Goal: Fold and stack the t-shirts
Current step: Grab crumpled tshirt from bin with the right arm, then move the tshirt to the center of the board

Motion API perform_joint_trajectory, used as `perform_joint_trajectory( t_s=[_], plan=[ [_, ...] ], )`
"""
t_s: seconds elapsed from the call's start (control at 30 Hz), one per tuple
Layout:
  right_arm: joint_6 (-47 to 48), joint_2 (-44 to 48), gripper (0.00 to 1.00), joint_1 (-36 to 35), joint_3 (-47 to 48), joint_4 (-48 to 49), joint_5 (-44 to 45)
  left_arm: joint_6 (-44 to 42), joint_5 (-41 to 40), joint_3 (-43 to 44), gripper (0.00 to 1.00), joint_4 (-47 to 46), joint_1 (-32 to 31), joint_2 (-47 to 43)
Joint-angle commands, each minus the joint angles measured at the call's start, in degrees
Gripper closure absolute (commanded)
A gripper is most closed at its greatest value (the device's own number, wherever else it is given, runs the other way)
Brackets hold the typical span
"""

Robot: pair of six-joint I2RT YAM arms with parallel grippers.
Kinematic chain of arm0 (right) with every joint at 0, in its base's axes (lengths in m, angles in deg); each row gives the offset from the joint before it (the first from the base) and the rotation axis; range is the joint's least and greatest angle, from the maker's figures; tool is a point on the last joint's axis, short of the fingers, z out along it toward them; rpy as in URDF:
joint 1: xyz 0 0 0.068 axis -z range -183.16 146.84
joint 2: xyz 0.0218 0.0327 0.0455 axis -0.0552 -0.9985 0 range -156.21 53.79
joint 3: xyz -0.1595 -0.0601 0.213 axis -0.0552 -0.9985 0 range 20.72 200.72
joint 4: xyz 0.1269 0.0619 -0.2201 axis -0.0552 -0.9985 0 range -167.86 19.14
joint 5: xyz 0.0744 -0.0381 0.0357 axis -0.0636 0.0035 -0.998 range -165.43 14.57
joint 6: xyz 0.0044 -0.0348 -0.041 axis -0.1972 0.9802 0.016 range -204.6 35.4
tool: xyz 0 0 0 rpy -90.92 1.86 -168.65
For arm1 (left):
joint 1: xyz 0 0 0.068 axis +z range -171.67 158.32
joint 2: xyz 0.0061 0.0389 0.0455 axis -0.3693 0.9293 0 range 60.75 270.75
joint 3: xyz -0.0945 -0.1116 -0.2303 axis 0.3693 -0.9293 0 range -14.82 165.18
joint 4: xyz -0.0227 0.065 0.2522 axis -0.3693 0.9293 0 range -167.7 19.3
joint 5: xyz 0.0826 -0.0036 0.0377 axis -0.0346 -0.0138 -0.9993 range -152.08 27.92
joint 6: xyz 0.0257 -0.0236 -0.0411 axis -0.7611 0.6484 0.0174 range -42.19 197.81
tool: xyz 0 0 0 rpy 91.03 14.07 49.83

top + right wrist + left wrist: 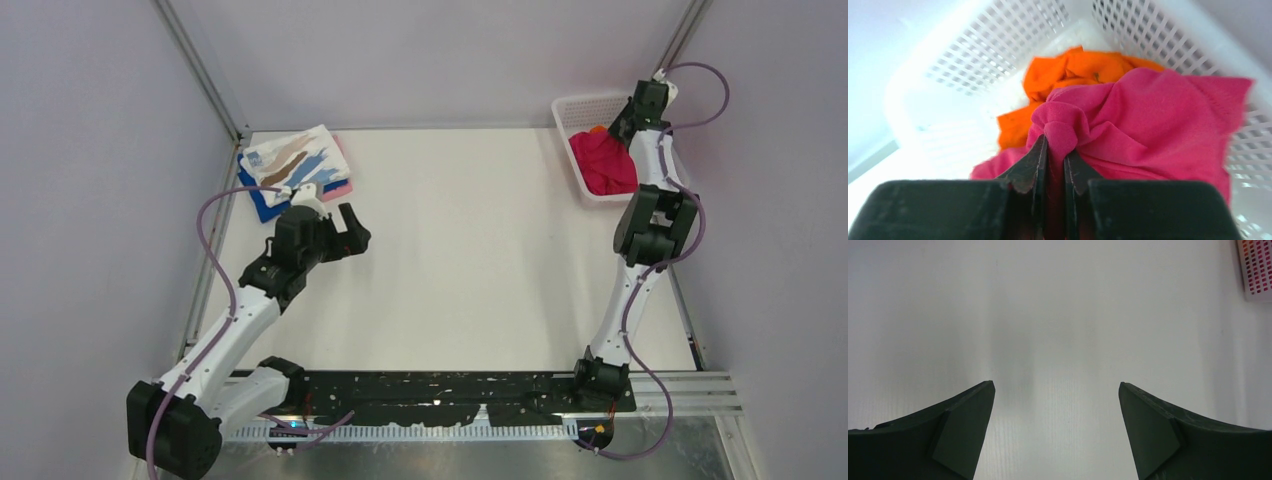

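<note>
A magenta t-shirt [1158,120] lies bunched in the white lattice basket [988,55], on top of an orange t-shirt [1083,67]. My right gripper [1055,150] is shut on a pinched fold of the magenta t-shirt. From above, the magenta t-shirt [603,163] fills the basket [572,108] at the back right, and the right gripper is hidden behind its wrist. Three folded t-shirts are stacked at the back left: a white streaked one [290,160] over a blue one [262,203] and a pale pink one [343,186]. My left gripper [349,232] hangs open over bare table, just in front of the stack.
The white table [470,250] spreads between the two arms. Grey walls and metal posts close it in at the back and sides. A corner of the basket [1255,270] shows at the top right of the left wrist view.
</note>
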Motion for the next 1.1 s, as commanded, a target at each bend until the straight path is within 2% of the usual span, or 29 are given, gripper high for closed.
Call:
perform_joint_trajectory(
  t_s=[0.0,0.17,0.3,0.53,0.7,0.8,0.93,1.07],
  plan=[
    [2.0,15.4,0.95,-0.3,3.1,5.7,0.8,-0.3,0.7,1.2,0.01,-3.1,0.1,-2.8],
    [1.2,25.1,0.95,-0.2,1.9,7.3,-3.9,0.0,0.9,0.4,0.01,-2.7,0.1,-4.8],
    [-1.2,31.9,0.95,-0.5,-0.2,9.3,-14.6,0.4,1.3,-0.4,0.01,-2.5,0.1,-6.7],
    [-6.6,43.0,0.95,-3.9,-4.7,12.5,-28.5,1.6,0.7,-1.5,0.01,-0.5,0.1,-11.6],
    [-7.5,49.9,0.95,-13.1,-7.7,14.3,-34.5,3.5,-2.2,-1.1,0.01,4.0,0.1,-15.6],
    [-7.7,52.6,0.95,-23.2,-10.6,15.4,-36.9,5.5,-5.1,-0.9,0.01,8.4,0.1,-18.5],
    [-11.8,55.3,0.95,-32.2,-18.5,23.2,-41.2,8.2,-10.2,-0.1,0.01,14.7,0.1,-23.4],
    [-14.4,57.3,0.94,-37.1,-28.7,33.1,-41.1,10.2,-13.9,0.3,0.01,19.5,0.1,-26.7]
  ],
)
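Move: The right gripper already pinches the pink t-shirt in the bin; the open middle of the table, where the shirt is headed, lies about 50 cm to its left, 27 cm back and 13 cm below. The bin's middle is some 6 cm back, 2 cm left and 6 cm below, the orange t-shirt about 3 cm ahead, 5 cm left and 9 cm down. From the left gripper, that table middle is roughly 24 cm right, 4 cm ahead and 17 cm below. Keep the right gripper shut on the pink t-shirt and pull it steeply up about 40 cm out of the bin, then swing it fast to the left and back towards you over the middle of the table, turning the wrist counter-clockwise some 70 degrees as the fingers tip up. Meanwhile raise the open, empty left gripper and draw it back and leftward. ##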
